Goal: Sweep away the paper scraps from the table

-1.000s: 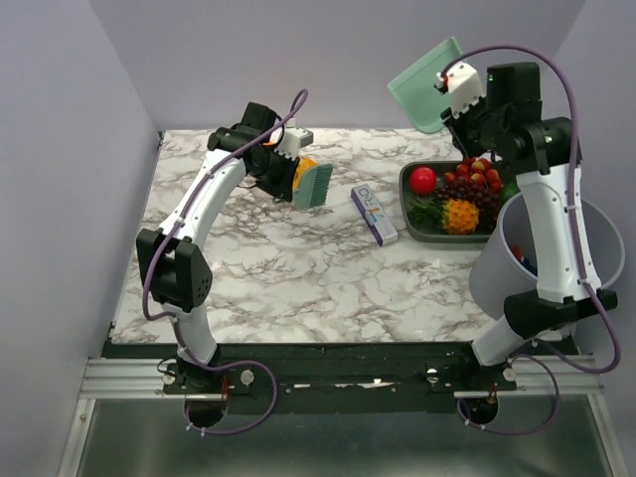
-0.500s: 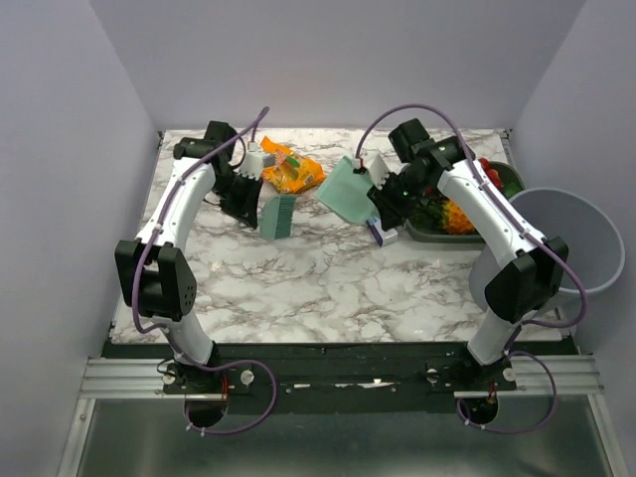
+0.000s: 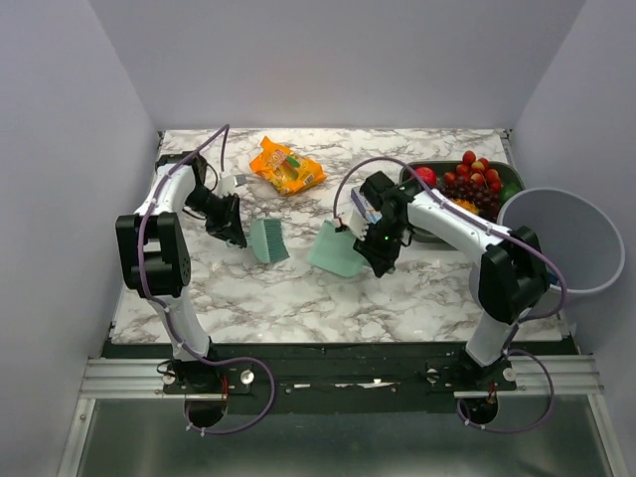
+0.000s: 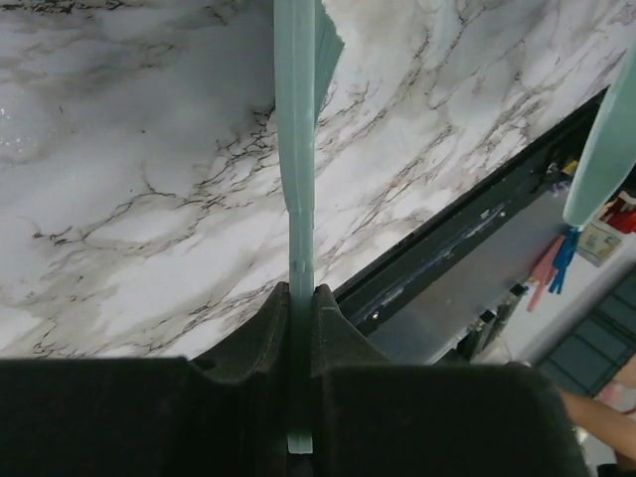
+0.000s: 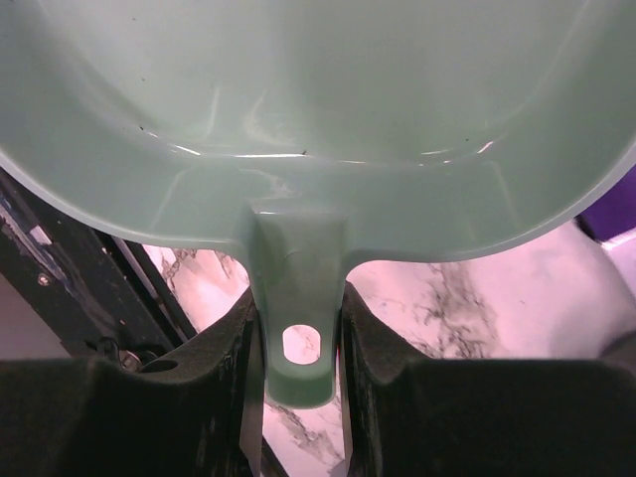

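My left gripper (image 3: 231, 224) is shut on the thin handle of a green brush (image 3: 266, 240), whose bristles rest low over the left-middle of the marble table (image 3: 298, 298). Seen from the left wrist, the brush (image 4: 295, 149) runs edge-on out of the gripper (image 4: 301, 293). My right gripper (image 3: 376, 243) is shut on the handle of a green dustpan (image 3: 336, 250) that is held over the table's middle, its mouth facing the brush. The right wrist view shows the pan (image 5: 328, 109) empty, its handle clamped in the gripper (image 5: 296, 308). No paper scraps show in any view.
An orange snack bag (image 3: 286, 167) lies at the back middle. A dark tray of fruit (image 3: 509, 177) stands at the back right behind the right arm. A grey bin (image 3: 561, 238) stands off the table's right edge.
The right arm swung the dustpan from high over the back right down over the table's middle. The left arm drew the brush left and nearer, uncovering the snack bag.
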Robot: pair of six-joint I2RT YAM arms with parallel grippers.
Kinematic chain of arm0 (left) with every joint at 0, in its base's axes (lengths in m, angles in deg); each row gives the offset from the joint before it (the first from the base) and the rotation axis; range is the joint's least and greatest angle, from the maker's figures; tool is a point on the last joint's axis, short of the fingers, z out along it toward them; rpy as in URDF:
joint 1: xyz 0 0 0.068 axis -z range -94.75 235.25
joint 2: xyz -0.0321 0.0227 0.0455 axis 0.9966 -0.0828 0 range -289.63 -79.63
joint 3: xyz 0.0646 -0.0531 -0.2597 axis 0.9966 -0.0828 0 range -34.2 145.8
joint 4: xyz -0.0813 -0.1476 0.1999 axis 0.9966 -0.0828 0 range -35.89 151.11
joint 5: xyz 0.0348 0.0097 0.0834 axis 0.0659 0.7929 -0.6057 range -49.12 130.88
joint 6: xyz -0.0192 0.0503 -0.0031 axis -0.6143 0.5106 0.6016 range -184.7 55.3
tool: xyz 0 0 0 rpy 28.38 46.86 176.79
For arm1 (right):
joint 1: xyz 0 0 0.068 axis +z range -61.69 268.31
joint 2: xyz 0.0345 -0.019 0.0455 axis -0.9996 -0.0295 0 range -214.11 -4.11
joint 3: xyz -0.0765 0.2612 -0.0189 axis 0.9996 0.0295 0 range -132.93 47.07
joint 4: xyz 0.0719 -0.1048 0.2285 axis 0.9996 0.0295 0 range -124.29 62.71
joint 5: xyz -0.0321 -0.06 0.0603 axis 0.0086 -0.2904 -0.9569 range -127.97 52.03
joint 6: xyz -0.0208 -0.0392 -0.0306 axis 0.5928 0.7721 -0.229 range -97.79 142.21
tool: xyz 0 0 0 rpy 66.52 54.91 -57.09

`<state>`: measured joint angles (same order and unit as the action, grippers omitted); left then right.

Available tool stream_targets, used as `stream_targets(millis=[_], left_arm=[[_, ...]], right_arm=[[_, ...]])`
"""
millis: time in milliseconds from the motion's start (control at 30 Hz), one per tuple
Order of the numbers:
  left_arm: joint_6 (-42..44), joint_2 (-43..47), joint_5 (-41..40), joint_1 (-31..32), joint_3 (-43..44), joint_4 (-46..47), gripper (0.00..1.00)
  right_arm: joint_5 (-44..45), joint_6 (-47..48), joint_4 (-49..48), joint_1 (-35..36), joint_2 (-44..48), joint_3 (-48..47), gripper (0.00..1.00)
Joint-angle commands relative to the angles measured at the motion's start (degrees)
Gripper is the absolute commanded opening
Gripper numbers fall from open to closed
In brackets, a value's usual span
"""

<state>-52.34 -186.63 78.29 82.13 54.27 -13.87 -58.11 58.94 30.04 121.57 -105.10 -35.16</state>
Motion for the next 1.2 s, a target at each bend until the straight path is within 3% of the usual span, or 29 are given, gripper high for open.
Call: stream_targets(millis=[0, 100, 267, 367, 467, 500, 567, 600, 667, 700, 867, 1033, 1167], left_arm=[[-1.46, -2.6, 3.73, -2.68, -1.28, -0.17, 0.0], [-2.51, -2.77, -1.87, -3.04, -2.42, 1.06, 0.0], [-3.58, -2.25, -14.1, -2.95, -5.41, 3.7, 0.17], [-2.96, -2.25, -17.28, -3.04, -6.9, 4.84, 0.24], [-2.96, -1.72, -17.11, -2.95, -8.57, 5.72, 0.36], [-3.04, -1.63, -16.93, -2.95, -8.83, 5.9, 0.5], [-2.96, -0.85, -16.49, -3.04, -9.36, 6.07, 0.65], [-2.96, -0.58, -16.66, -2.95, -9.36, 6.25, 0.98], [-2.96, 0.03, -17.28, -2.95, -8.84, 6.25, 0.98], [-2.87, 0.21, -17.89, -2.95, -8.4, 5.73, 0.98], [-1.47, 3.36, -18.25, -3.04, -3.66, 4.05, 0.99], [-0.58, 6.63, -17.63, -2.95, 5.2, 5.02, 0.98], [-0.14, 7.25, -16.23, -3.04, 13.56, 4.93, 0.99]], right_arm=[[2.12, 0.18, -3.86, 2.69, -1.66, 4.71, 0.02], [4.13, -0.69, -4.83, 3.66, -3.06, 7.17, 0.04], [6.69, -2.1, -6.32, 4.36, -5.97, 7.88, 0.07], [9.59, -2.19, -6.42, 5.15, -7.99, 7.18, 0.13], [11.35, -1.84, -6.07, 5.77, -9.31, 6.13, 0.26], [11.7, -1.49, -5.8, 5.86, -9.4, 5.69, 0.38], [12.32, -1.05, -5.71, 6.03, -9.49, 4.81, 0.49], [13.28, -0.96, -5.8, 5.94, -9.31, 4.63, 0.59], [14.16, -0.61, -5.71, 5.94, -7.57, 4.63, 0.75], [15.21, -0.43, -5.54, 5.94, -6.51, 4.63, 1.0], [15.83, 0.36, -2.9, 5.86, 1.39, 3.31, 1.0], [15.48, -3.94, -6.15, 4.54, 10.8, -2.55, 1.0], [21.79, -9.47, -7.05, 4.36, 11.26, -9.68, 1.0]])
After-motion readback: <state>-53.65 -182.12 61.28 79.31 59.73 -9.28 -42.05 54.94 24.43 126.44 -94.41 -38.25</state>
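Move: The left hand holds the brush; its bare resting patch is centred about 1 cm ahead and 7 cm below. The dustpan is some 19 cm to this hand's right and 1 cm ahead; the orange bag lies about 21 cm ahead and 8 cm right. The right hand holds the dustpan, whose patch is centred about 6 cm left, level with it, 8 cm down; the long box lies 13 cm straight ahead, the fruit tray 15 cm ahead and 19 cm right. Both hands lower brush and dustpan some 7 cm (left also leftward) to the table, open, rise forward. ##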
